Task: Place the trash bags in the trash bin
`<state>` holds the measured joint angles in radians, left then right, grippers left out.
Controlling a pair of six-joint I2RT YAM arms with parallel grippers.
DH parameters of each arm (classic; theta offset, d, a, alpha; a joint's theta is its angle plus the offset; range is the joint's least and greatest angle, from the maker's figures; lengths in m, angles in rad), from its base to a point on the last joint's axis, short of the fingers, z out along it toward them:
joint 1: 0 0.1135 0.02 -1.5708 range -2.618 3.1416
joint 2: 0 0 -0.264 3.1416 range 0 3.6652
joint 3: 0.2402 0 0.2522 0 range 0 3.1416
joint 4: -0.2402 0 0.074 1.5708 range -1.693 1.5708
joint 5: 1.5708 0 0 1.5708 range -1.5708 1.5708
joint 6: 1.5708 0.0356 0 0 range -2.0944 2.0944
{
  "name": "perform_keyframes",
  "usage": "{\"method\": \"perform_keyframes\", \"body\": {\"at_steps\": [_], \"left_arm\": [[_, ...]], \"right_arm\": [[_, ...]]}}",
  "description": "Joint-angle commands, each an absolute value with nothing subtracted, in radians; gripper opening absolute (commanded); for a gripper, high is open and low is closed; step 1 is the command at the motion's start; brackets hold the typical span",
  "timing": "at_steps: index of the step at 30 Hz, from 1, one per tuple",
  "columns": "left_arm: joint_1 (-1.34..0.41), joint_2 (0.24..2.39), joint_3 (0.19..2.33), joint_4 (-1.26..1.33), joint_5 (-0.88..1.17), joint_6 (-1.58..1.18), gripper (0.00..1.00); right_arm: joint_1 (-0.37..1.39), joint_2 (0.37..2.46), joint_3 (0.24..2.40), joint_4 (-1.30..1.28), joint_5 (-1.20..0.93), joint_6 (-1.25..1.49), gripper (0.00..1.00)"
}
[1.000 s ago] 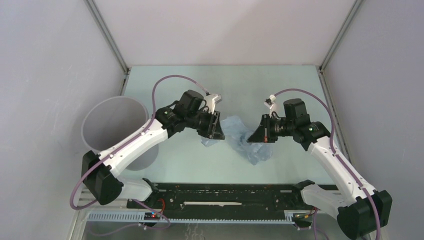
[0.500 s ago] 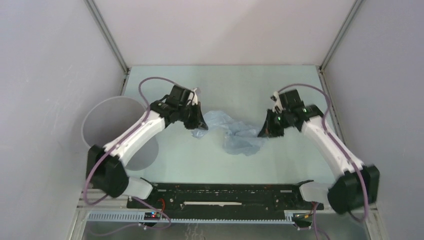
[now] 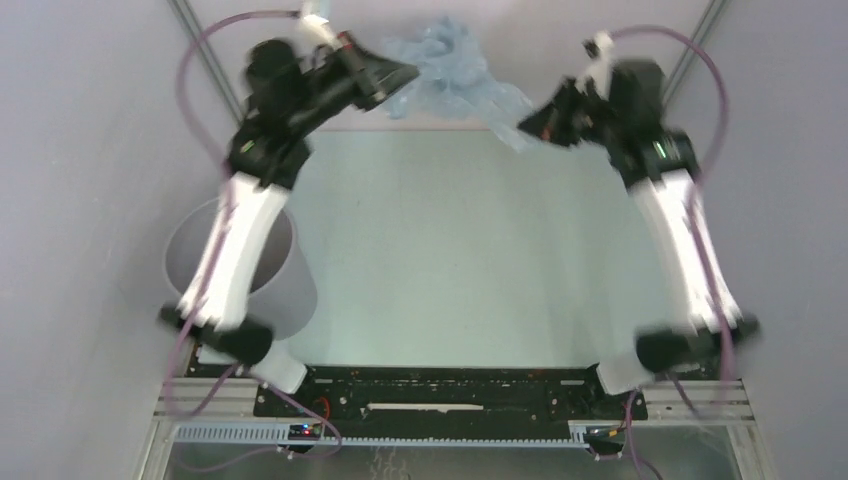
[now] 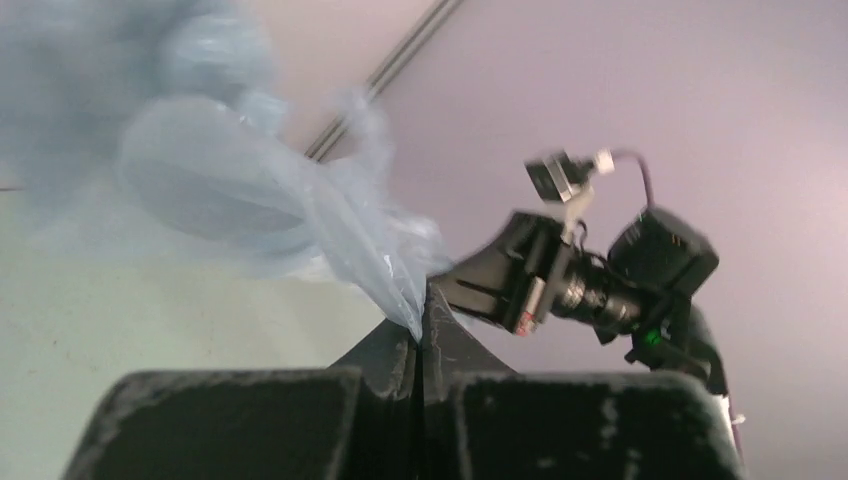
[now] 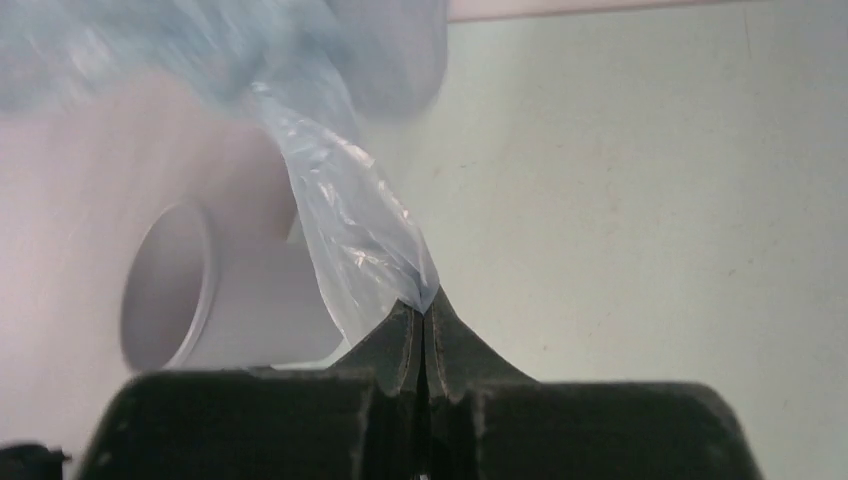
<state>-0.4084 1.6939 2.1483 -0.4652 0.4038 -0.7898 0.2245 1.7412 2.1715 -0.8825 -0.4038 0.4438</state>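
Note:
The pale blue, wrinkly trash bag (image 3: 455,75) hangs high in the air at the back of the cell, stretched between both grippers. My left gripper (image 3: 405,72) is shut on the bag's left edge; in the left wrist view the film (image 4: 330,225) runs pinched into the closed left gripper (image 4: 420,320). At the other end, my right gripper (image 3: 528,125) is shut on the bag's right edge, and the film (image 5: 350,240) is nipped in the closed right gripper (image 5: 424,305). The grey round trash bin (image 3: 235,262) stands at the left of the table, open end up, also the trash bin (image 5: 215,285) seen from the right wrist.
The pale green table (image 3: 450,260) lies far below the raised bag. Grey enclosure walls with metal corner posts (image 3: 205,50) close in the back and both sides. A black rail (image 3: 450,390) runs along the near edge between the arm bases.
Both arms have swung up and back from the table, lifting the bag off it and spreading it in the air. The left gripper closed on the bag.

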Motion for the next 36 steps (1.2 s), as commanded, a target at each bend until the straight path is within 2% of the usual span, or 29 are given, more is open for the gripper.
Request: {"method": "perform_keyframes", "body": {"at_steps": [1,6,10,14,17,20,24,27,30,32,35,36], "left_arm": [[-0.399,1.389,1.738,-0.428,0.320,-0.781,0.00],[-0.347,1.215,1.083,-0.338,0.295,-0.841,0.00],[-0.368,1.180,0.870,-0.264,0.366,-0.873,0.00],[-0.444,1.204,0.925,-0.268,0.346,-0.838,0.00],[-0.467,1.278,1.093,-0.308,0.364,-0.797,0.00],[-0.468,1.335,1.366,-0.314,0.400,-0.768,0.00],[-0.477,1.378,1.729,-0.301,0.404,-0.711,0.00],[-0.515,1.356,1.882,-0.295,0.334,-0.612,0.00],[-0.528,1.292,1.796,-0.355,0.149,-0.583,0.00],[-0.487,1.265,1.632,-0.502,0.008,-0.680,0.00],[-0.387,1.270,1.273,-0.553,0.200,-0.735,0.00],[-0.399,1.261,1.179,-0.555,0.199,-0.707,0.00]], "right_arm": [[0.243,1.099,1.532,-0.421,-0.421,0.427,0.00],[0.218,1.154,1.245,-0.714,-0.372,0.302,0.00],[0.218,1.182,1.069,-0.787,-0.301,0.266,0.00],[0.211,1.181,1.028,-0.774,-0.300,0.277,0.00],[0.196,1.203,1.125,-0.789,-0.304,0.297,0.00],[0.178,1.265,1.349,-0.849,-0.307,0.299,0.00],[0.168,1.349,1.860,-0.967,-0.311,0.299,0.00],[0.215,1.303,2.059,-0.898,-0.264,0.276,0.00],[0.233,1.220,1.987,-0.778,-0.251,0.283,0.00],[0.233,1.176,1.790,-0.734,-0.235,0.268,0.00],[0.204,1.175,1.381,-0.734,-0.248,0.284,0.00],[0.190,1.197,1.277,-0.777,-0.294,0.299,0.00]]}}
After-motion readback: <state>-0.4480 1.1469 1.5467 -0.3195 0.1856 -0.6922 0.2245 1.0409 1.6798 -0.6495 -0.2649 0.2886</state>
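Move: The trash bag hangs high in the air, bunched between the two hands. Its middle is about 5 cm ahead of the left hand, 7 cm to its right and a touch higher. From the right hand it lies some 12 cm to the left, 4 cm ahead and 12 cm up. The trash bin stands roughly 32 cm to the left hand's left, 23 cm back and 37 cm below. The trash bag, still pinched at one side by each closed gripper, is shaken out: both hands pull back, whip down some 30-40 cm with the fingers tipping down, then swing up again as the fingers tip up, and have begun to sink once more. Meanwhile they draw apart, each about 6 cm outward, ending 10-15 cm nearer the bases. ##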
